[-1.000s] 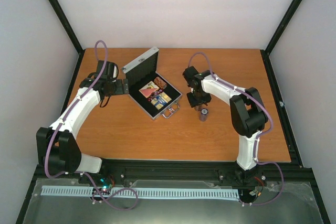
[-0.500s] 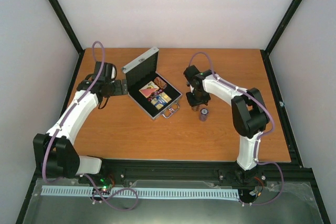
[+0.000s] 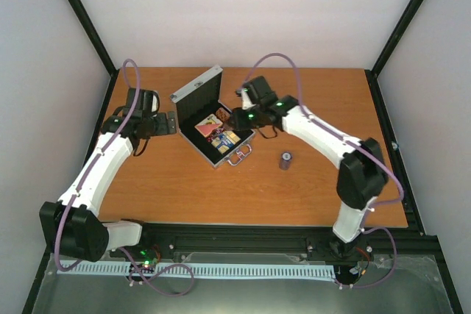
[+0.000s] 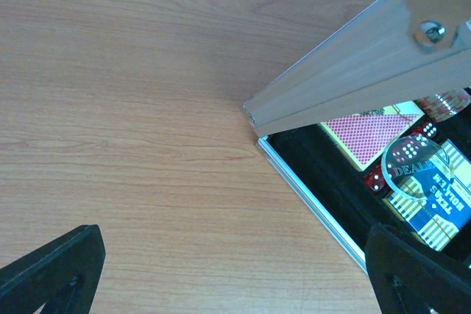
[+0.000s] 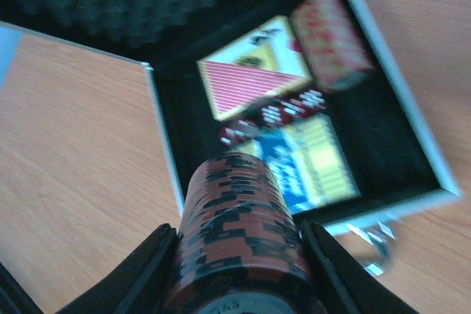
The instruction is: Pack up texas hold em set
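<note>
The silver case (image 3: 221, 154) of the texas hold em set lies open, its lid (image 3: 197, 87) raised. Inside are a red-white deck (image 5: 254, 71), a blue-yellow deck (image 5: 313, 159), red dice (image 5: 272, 117), a chip stack (image 5: 331, 42) and a clear disc (image 4: 416, 167). My right gripper (image 5: 239, 255) is shut on a red-and-black chip stack (image 5: 235, 226), held over the case's back-right side. My left gripper (image 4: 235, 284) stands open over bare wood just left of the case (image 3: 171, 122), with nothing between its fingers (image 4: 51, 270).
A second dark chip stack (image 3: 285, 159) stands on the wooden table (image 3: 316, 101) right of the case. The case's metal handle (image 3: 239, 157) sticks out toward the near side. Black frame posts border the table.
The right gripper closed on one chip stack beside the standing one, lifted it and swung left over the open case. The left arm drew back slightly to the left.
</note>
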### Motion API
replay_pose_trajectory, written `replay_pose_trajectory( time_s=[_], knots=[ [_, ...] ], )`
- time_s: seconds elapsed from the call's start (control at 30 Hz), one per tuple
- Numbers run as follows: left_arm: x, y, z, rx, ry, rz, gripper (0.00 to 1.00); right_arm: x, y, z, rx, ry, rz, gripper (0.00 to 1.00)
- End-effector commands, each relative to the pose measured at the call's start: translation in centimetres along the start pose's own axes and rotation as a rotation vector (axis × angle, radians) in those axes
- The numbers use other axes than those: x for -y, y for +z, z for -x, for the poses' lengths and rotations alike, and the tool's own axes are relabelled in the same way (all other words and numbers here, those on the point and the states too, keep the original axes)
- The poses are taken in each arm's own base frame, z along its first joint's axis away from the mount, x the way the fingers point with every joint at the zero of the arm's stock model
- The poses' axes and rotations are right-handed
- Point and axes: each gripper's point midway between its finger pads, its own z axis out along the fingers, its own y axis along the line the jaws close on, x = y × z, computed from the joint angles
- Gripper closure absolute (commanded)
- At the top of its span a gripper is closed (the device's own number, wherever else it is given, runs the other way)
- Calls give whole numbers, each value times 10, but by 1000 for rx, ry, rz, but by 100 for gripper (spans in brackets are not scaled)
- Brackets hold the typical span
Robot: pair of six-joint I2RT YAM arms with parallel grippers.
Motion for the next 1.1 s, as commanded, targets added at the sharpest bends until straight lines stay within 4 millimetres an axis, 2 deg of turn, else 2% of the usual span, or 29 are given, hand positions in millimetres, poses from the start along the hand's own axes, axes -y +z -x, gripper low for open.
replay_pose_trajectory(
  time_s=[0.0, 0.07, 0.17, 0.33, 0.67, 0.93, 1.07],
  knots=[
    [-3, -13, 3, 16, 0, 5, 0, -69, 44, 31, 97, -44, 168, 97],
    [-4, -17, 6, 23, 2, 10, 0, -86, 57, 43, 129, -48, 196, 97],
    [-5, -22, 8, 30, 3, 14, 0, -99, 77, 57, 168, -43, 218, 97],
    [-7, -26, 5, 32, 0, 17, 0, -100, 101, 69, 189, -23, 210, 97],
    [-6, -19, -5, 8, 5, 7, 0, -100, 137, 52, 138, -23, 191, 97],
    [-6, -18, -9, 1, 11, 6, 0, -112, 157, 43, 113, -41, 178, 97],
    [-7, -17, -12, -5, 16, 4, 0, -111, 164, 43, 126, -46, 137, 97]
  ],
)
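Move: My right hand, already holding a chip roll, is bound for the free corner of the case, left of the red deck: some 18 cm to its left, 4 cm ahead and 14 cm below. The red deck lies about 11 cm left and 5 cm ahead, the blue deck 5 cm left and 1 cm ahead, the packed chip roll 6 cm left and 10 cm ahead. For my left hand that corner is about 7 cm right, 6 cm ahead and 15 cm down. I sweep my right hand quickly to the left over the open case, sinking as I go, then ease forward past the decks and creep left and down towards the empty corner by the lid's foam. That makes about 17 cm left, 9 cm down and 4 cm forward. My fingers keep their grip on the chip roll and the wrist hardly turns. ##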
